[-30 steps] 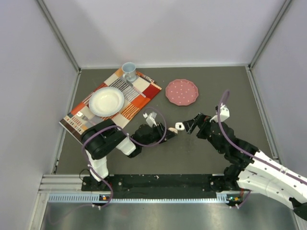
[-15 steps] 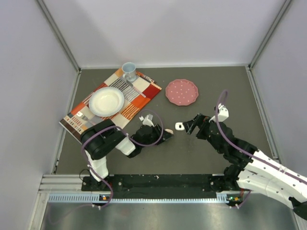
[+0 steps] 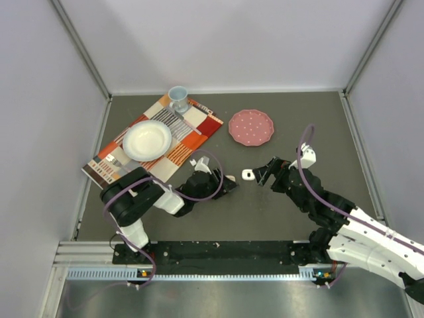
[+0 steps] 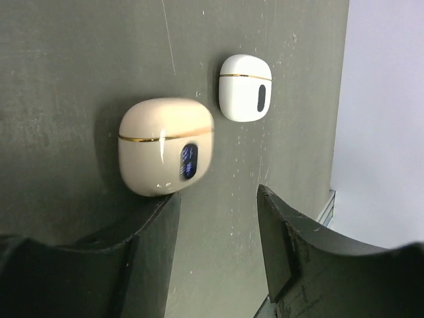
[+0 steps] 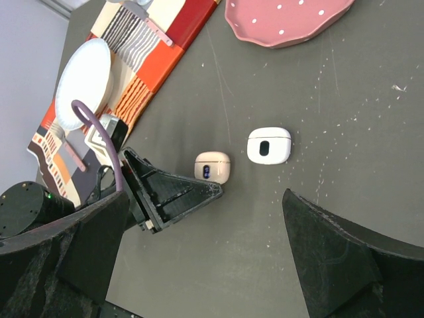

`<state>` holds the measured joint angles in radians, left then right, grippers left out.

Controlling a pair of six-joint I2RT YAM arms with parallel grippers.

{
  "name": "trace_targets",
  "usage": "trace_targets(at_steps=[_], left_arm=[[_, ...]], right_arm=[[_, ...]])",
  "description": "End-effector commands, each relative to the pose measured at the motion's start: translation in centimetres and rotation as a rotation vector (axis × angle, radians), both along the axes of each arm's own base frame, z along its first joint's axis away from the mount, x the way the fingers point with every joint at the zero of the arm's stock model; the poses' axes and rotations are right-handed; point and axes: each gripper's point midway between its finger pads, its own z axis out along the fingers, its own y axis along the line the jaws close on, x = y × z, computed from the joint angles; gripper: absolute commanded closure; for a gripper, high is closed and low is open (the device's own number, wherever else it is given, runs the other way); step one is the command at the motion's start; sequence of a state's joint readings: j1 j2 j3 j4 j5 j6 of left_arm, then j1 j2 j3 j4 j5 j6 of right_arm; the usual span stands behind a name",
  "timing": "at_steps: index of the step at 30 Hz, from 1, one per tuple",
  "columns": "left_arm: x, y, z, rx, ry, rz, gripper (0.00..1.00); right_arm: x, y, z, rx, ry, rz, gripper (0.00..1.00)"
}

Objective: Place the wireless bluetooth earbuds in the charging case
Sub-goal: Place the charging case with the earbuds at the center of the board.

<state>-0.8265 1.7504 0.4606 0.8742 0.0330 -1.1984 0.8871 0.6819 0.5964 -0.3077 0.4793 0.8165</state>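
Two small charging cases lie on the dark table, both with lids shut. The peach case (image 4: 165, 146) (image 5: 212, 166) sits just past the tip of one finger of my left gripper (image 4: 215, 222) (image 3: 228, 184). That gripper's jaws stand apart with nothing between them. The white case (image 4: 244, 87) (image 5: 269, 145) (image 3: 247, 174) lies a little farther on. My right gripper (image 5: 207, 218) (image 3: 263, 173) hovers wide open above and beside the white case, holding nothing. The earbuds are out of view.
A pink dotted plate (image 3: 251, 126) lies behind the cases. At the back left, a striped placemat (image 3: 195, 132) carries a white plate (image 3: 147, 140) and a pale blue cup (image 3: 177, 98). Grey walls close in the table on three sides.
My left gripper's jaws have parted, and the peach case now lies free at the fingertip. The left arm's base link has swung left. The right arm has not moved.
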Motion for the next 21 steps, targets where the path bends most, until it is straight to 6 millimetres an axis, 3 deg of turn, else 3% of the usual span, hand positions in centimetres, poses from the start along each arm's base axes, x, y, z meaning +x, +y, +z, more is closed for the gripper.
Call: trace_targets(at_steps=[1, 6, 12, 13, 15, 18, 19, 21], left_arm=[[0.0, 1.2, -0.7, 0.07, -0.002, 0.01, 0.44], [-0.6, 2.0, -0.9, 0.094, 0.001, 0.006, 0.44], [-1.3, 2.7, 0.4, 0.156, -0.049, -0.037, 0.41], [-0.5, 3.2, 1.9, 0.173, -0.111, -0.01, 0.33], [-0.4, 4.0, 2.8, 0.222, -0.162, -0.014, 0.32], [0.1, 5.8, 7.0, 0.259, -0.289, 0.031, 0.29], [0.3, 7.0, 6.9, 0.319, -0.29, 0.059, 0.28], [0.8, 8.6, 7.8, 0.396, -0.35, 0.087, 0.12]], right_arm=[[0.4, -0.5, 0.6, 0.013, -0.01, -0.034, 0.01], [0.3, -0.6, 0.7, 0.016, -0.013, -0.032, 0.01], [0.3, -0.7, 0.5, 0.011, -0.011, -0.04, 0.01], [0.4, -0.8, 0.5, 0.001, -0.014, -0.044, 0.01], [0.5, -1.1, 0.6, -0.014, -0.021, -0.052, 0.01], [1.0, -1.9, 0.2, -0.059, -0.021, -0.075, 0.01], [1.1, -2.1, -0.1, -0.079, -0.017, -0.067, 0.01], [1.4, -2.8, -0.6, -0.108, 0.006, -0.079, 0.01]])
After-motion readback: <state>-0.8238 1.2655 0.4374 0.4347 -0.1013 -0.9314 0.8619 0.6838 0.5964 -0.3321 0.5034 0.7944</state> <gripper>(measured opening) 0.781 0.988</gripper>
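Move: The beige charging case stands right by the left hand's open fingertips, its middle about 3 cm ahead, 2 cm to the left and 2 cm below. The white charging case sits some 5 cm ahead and 5 cm to the right of that hand, equally low; the pink plate lies about 24 cm ahead and 6 cm right. From the right hand the beige case is roughly 6 cm ahead, 11 cm left and 18 cm below. The left hand's forward finger, close against the beige charging case, comes clear of it as the already loose fingers open wider. The hand first slips left and slightly back at almost the same height, then quickens upward, rising about 6.5 cm and ending some 5 cm to the left, its fingers tipping up and rolling about 15 degrees. ##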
